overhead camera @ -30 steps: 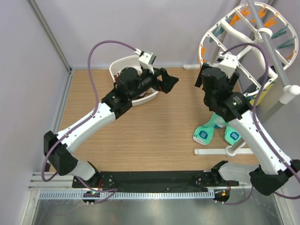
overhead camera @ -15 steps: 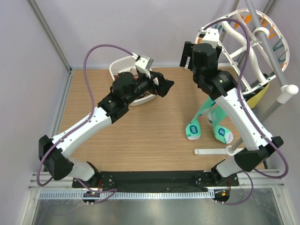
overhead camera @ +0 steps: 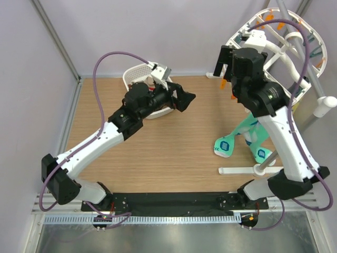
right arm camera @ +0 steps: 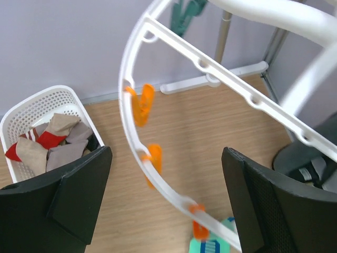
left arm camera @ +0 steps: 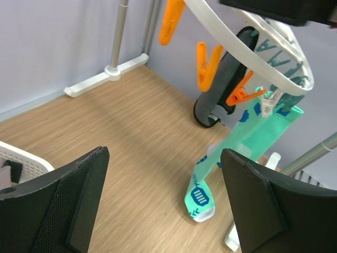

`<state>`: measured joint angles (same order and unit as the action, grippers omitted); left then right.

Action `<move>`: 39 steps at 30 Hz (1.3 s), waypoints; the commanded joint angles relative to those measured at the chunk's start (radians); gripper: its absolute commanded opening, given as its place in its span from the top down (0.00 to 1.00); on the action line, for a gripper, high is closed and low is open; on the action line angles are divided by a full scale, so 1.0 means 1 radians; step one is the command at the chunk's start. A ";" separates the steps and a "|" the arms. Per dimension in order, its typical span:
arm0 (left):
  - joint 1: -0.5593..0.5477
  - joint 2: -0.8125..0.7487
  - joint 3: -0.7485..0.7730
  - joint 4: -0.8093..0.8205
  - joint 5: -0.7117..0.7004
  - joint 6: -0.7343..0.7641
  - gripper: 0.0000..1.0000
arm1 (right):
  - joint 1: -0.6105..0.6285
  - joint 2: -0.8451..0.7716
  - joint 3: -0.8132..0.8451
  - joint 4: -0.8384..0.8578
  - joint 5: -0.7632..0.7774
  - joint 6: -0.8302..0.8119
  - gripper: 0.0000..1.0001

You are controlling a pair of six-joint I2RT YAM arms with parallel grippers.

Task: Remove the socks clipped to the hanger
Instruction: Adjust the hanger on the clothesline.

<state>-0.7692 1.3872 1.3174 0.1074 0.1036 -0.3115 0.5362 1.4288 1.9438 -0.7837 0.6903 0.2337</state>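
Note:
The white oval hanger (overhead camera: pixel 261 41) hangs tilted at the back right with orange and teal pegs on its rim. Two teal socks (overhead camera: pixel 238 138) dangle from it, their toes at the wooden floor. My right gripper (overhead camera: pixel 232 64) is open beside the hanger's left rim, holding nothing. In the right wrist view the hanger rim (right arm camera: pixel 125 71) curves between the open fingers of that gripper (right arm camera: pixel 166 155), with a teal sock (right arm camera: pixel 210 246) below. My left gripper (overhead camera: pixel 184 99) is open and empty over the middle of the floor. Its view shows a clipped teal sock (left arm camera: pixel 231 158) past the gripper (left arm camera: pixel 164 154).
A white perforated basket (overhead camera: pixel 136 74) at the back left holds several red, beige and brown socks (right arm camera: pixel 52 139). The hanger's grey pole (overhead camera: pixel 305 63) rises at the right from a white foot (overhead camera: pixel 245 169). Walls close in on the left and at the back.
My right arm rose up and back to the hanger's left rim, then shifted a little right. The hanger tilted and the teal socks swung left and back. The left arm barely moved.

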 commanded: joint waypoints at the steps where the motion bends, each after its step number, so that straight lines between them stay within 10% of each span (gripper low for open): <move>1: 0.001 -0.034 -0.009 0.034 0.074 -0.061 0.09 | -0.001 -0.167 -0.011 -0.164 0.041 0.073 0.07; 16: -0.145 0.116 -0.202 0.515 0.304 0.031 0.16 | -0.002 -0.384 -0.152 -0.468 -0.080 0.211 0.11; 22: -0.140 0.121 -0.187 0.594 0.169 -0.046 0.14 | -0.002 -0.482 -0.308 -0.473 -0.129 0.253 0.13; 39: -0.032 0.016 -0.139 0.400 0.038 -0.115 0.12 | 0.001 -0.779 -1.255 0.326 0.119 0.395 0.09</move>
<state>-0.8028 1.4387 1.1442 0.5114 0.1623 -0.4164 0.5346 0.6254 0.7475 -0.7631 0.6872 0.6228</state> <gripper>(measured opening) 0.877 0.906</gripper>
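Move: The right hand is open up beside the hanger's left rim; the hanger's middle is about 15 cm to its right, 6 cm ahead, roughly level. The green socks it goes down to hang about 12 cm back, 9 cm right and some 34 cm below it. The stand foot lies some 24 cm back, 14 cm right and 45 cm down. From the left hand those socks are roughly 27 cm right, 6 cm back and 28 cm below. Back and a little right, away from the hanger rim, the right hand draws off about 15 cm, then sinks some 25 cm beneath the rim to the near side of the green socks, tipping about 15 degrees nose-down and easing slightly forward last, fingers still open. The open left hand dips back, right and down, turning clockwise, then returns nearly to where it was. ##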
